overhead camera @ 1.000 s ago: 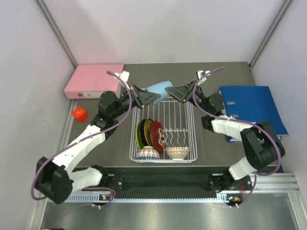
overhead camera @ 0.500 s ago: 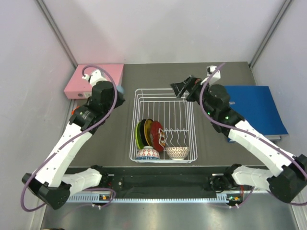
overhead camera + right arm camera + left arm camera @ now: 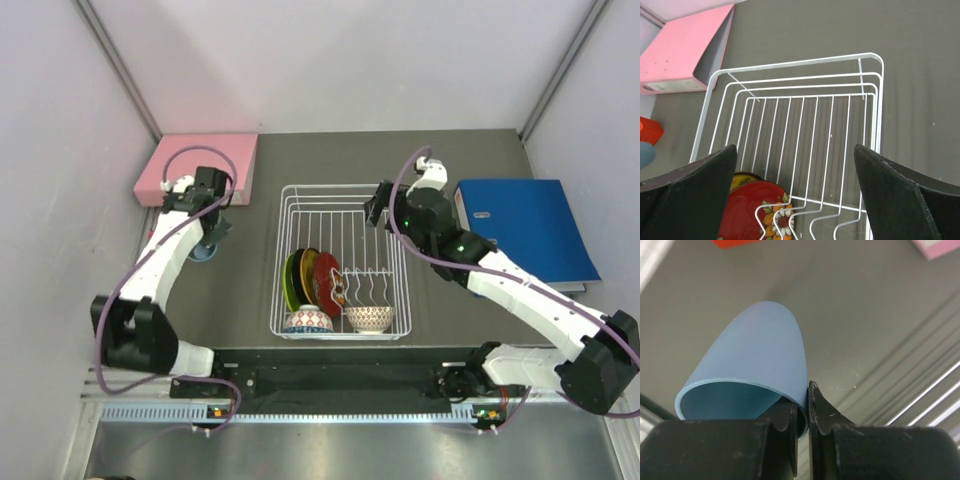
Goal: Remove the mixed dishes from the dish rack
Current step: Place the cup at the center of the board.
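My left gripper (image 3: 801,401) is shut on the rim of the pale blue cup (image 3: 756,366), one finger inside and one outside. It holds the cup (image 3: 203,253) low over the table, left of the dish rack (image 3: 396,262). I cannot tell whether the cup touches the table. At the rack's near end the lime green plate (image 3: 290,280) and the dark red plate (image 3: 326,279) stand on edge, with a yellow one between them. In front of them sit the blue patterned bowl (image 3: 307,321) and the beige bowl (image 3: 370,319). My right gripper (image 3: 794,148) hangs open and empty above the rack's bare far half (image 3: 790,65).
A pink binder (image 3: 200,165) lies at the back left and a blue binder (image 3: 527,228) at the right. The small red cube (image 3: 650,131) sits left of the rack near the cup. White walls close in the table on both sides.
The right gripper has opened wide and drawn away from the cup. The left arm has swung the cup from above the rack's far end out to the left and down.
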`<state>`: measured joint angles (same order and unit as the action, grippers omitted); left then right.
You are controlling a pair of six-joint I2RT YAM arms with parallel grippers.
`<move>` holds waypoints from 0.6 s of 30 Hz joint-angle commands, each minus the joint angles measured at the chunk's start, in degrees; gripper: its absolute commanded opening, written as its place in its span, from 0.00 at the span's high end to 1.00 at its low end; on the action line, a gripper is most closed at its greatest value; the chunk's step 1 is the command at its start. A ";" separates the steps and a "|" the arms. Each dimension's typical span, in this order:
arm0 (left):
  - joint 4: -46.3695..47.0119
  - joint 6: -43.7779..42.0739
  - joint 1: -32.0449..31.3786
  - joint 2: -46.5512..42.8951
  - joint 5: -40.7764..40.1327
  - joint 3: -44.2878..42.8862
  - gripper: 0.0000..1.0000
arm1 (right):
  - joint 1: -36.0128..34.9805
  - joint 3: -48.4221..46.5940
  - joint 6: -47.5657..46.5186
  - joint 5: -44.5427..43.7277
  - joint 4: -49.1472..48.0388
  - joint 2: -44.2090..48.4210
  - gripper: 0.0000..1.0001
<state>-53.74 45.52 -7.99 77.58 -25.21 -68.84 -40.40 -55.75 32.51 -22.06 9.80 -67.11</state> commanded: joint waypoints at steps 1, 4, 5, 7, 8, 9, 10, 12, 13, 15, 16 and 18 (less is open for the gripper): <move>3.03 1.06 0.34 9.92 5.61 -4.97 1.00 | -1.08 0.99 -0.87 -0.44 -0.57 1.19 0.00; 3.37 1.33 0.52 15.30 8.42 -9.19 1.00 | -1.17 1.08 -1.22 -0.35 -0.14 1.19 0.00; 3.81 1.24 0.52 16.02 9.03 -9.82 1.00 | -1.17 1.25 -1.31 -0.35 -0.13 1.37 0.00; 5.22 1.15 0.78 18.38 9.22 -11.57 1.00 | -1.17 1.69 -1.31 -0.35 -0.22 1.55 0.00; 5.05 1.07 1.04 19.44 9.30 -12.45 1.00 | -1.17 1.78 -1.22 -0.17 -0.22 1.46 0.00; 4.61 1.06 1.74 20.49 9.91 -13.33 1.00 | -1.17 1.87 -1.22 -0.08 -0.14 1.37 0.00; 3.91 1.06 2.27 22.51 10.44 -14.99 1.00 | -1.17 1.78 -1.22 0.09 0.04 1.20 0.00; 3.81 1.33 4.20 24.19 12.98 -16.32 1.00 | -1.17 1.87 -1.14 0.36 0.30 1.11 0.00; 4.51 1.50 4.99 25.33 13.87 -16.59 1.00 | -1.08 1.96 -1.14 0.36 0.39 1.02 0.00; 4.78 1.77 7.10 26.39 15.19 -17.38 1.00 | -1.17 2.04 -1.05 0.62 0.57 0.76 0.00; 4.95 1.86 7.54 27.26 16.67 -17.73 1.00 | -1.08 1.87 -1.05 0.62 0.83 0.67 0.00; 4.52 1.68 9.90 28.32 18.44 -18.96 1.00 | -1.17 1.69 -1.05 0.71 1.18 0.40 0.00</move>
<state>-49.69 46.61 -1.87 104.20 -11.05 -84.42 -40.77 -53.87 32.05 -21.71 10.81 -67.02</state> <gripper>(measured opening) 0.097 0.995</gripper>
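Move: The left gripper already holds the blue cup by its rim. The open spot on the grey board lies about 7 cm ahead of this hand, 2 cm to its left and some 16 cm below. The pink binder's middle is roughly 19 cm ahead and 7 cm left, the red block some 15 cm left and 3 cm ahead, the dish rack's middle about 26 cm right and 2 cm back. From the right hand, that spot is some 36 cm left and 5 cm ahead. Bring the left gripper about 9 cm forward with the cup, towards the pink binder and over the open board left of the dish rack. Sink some 6 cm, mostly early on, then run nearly level. Tip the fingers some 15 degrees so they point more steeply down, and keep the pinch on the cup's rim. ##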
